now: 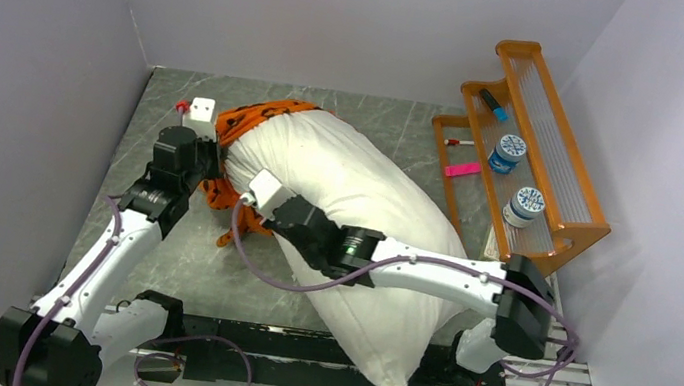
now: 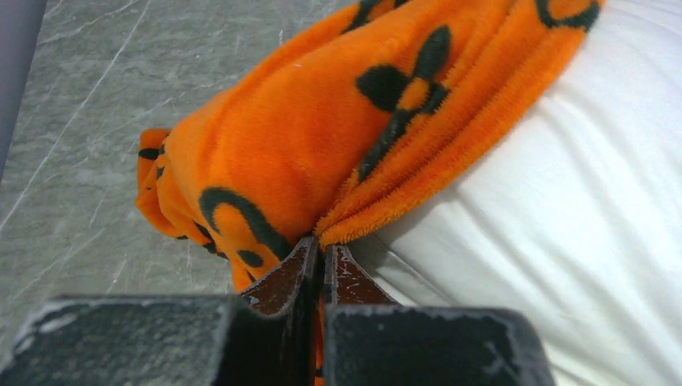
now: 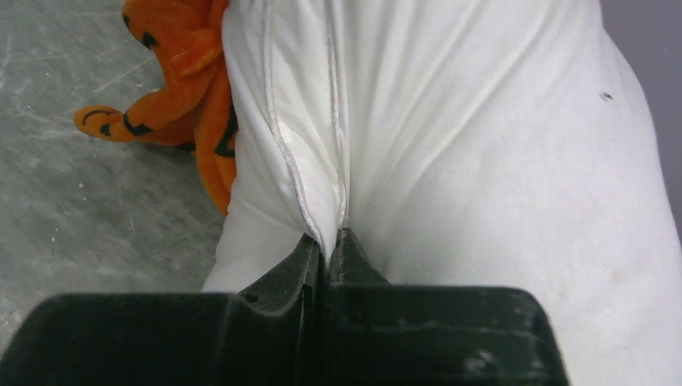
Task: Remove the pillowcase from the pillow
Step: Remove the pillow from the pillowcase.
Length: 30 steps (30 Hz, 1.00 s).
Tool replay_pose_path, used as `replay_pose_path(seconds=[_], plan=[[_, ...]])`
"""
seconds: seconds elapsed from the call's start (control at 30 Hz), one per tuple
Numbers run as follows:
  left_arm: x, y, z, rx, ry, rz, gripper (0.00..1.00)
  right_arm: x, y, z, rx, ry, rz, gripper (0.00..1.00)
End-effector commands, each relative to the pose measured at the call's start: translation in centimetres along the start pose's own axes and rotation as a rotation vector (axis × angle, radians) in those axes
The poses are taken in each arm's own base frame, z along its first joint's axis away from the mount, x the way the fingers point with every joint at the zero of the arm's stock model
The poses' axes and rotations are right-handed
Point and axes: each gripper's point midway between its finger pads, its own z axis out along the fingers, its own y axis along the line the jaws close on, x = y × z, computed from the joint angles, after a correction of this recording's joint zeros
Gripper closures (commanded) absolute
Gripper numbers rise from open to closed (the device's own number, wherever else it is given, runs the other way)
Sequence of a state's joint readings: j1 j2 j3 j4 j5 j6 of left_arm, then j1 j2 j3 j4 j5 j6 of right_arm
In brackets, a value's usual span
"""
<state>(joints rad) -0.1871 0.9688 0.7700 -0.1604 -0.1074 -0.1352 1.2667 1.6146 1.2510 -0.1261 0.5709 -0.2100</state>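
Observation:
The large white pillow [image 1: 363,226] lies diagonally across the table, its near end over the front edge. The orange pillowcase [image 1: 252,125] with dark motifs is bunched around the pillow's far left end. My left gripper [image 1: 208,166] is shut on the pillowcase [image 2: 322,145], pinching its plush hem beside the pillow [image 2: 563,201]; the left gripper [image 2: 323,253] shows orange fabric between its jaws. My right gripper [image 1: 251,199] is shut on the pillow [image 3: 482,161], pinching a fold of white fabric at the piped seam; the right gripper [image 3: 328,241] points at the pillowcase [image 3: 193,88] further on.
An orange wire rack [image 1: 526,148] stands at the back right, holding two small white jars [image 1: 507,154], a marker and a pink item. A small white block [image 1: 201,110] sits on my left gripper. Grey walls enclose the marbled table [image 1: 167,259].

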Motion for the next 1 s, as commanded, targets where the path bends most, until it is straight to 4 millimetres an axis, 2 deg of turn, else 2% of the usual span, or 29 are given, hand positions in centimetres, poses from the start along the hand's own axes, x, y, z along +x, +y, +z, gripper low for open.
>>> replay_pose_path(seconds=[0.0, 0.27, 0.43, 0.5, 0.57, 0.7, 0.8, 0.97], plan=[[-0.8, 3.0, -0.6, -0.158, -0.012, -0.075, 0.95, 2.9, -4.9, -3.1, 0.099, 0.083, 0.016, 1.00], [0.9, 6.0, 0.3, -0.255, 0.003, -0.175, 0.95, 4.6, -5.7, -5.2, 0.075, 0.067, 0.031, 1.00], [0.9, 7.8, 1.0, -0.307, 0.003, -0.207, 0.95, 5.2, -5.6, -6.0, 0.045, 0.040, 0.044, 1.00], [1.1, 8.0, 1.4, -0.309, 0.011, -0.224, 0.95, 5.4, -5.4, -6.3, 0.030, 0.029, 0.047, 1.00], [1.5, 7.5, 1.9, -0.279, 0.024, -0.241, 0.94, 5.5, -5.2, -6.4, 0.015, 0.016, 0.049, 1.00], [2.9, 5.9, 2.1, -0.198, 0.062, -0.274, 0.85, 5.8, -4.2, -6.5, -0.035, -0.008, 0.052, 1.00], [3.0, 5.5, 1.7, -0.171, 0.066, -0.261, 0.76, 5.9, -3.8, -6.5, -0.056, -0.016, 0.065, 1.00], [3.5, 4.2, 1.0, -0.103, 0.109, -0.252, 0.51, 4.3, -4.5, -6.6, -0.049, -0.066, 0.115, 1.00]])
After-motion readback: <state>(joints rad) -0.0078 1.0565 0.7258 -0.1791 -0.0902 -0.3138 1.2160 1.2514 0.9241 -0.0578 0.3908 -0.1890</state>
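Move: Beside the pillow's far left end, the left hand still pinches the pillowcase edge; the case's far fold lies about 8 cm ahead and 11 cm to its right, some 8 cm lower, and the pillow's middle 25 cm right and 13 cm back. The right hand already grips the pillow's near-left side: the pillow's middle is about 14 cm right and 3 cm back, a little below, with the case's loose tail 5 cm left, 3 cm back and well below. Dragging the pillow by its pinched side, the right hand goes about 6 cm right and 3 cm back, away from the pillowcase, then eases to a stop. The left hand draws the case edge some 6 cm the other way, turning roughly 15 degrees counter-clockwise, then sinks about 5 cm as its fingers open part-way and release the pinch. ##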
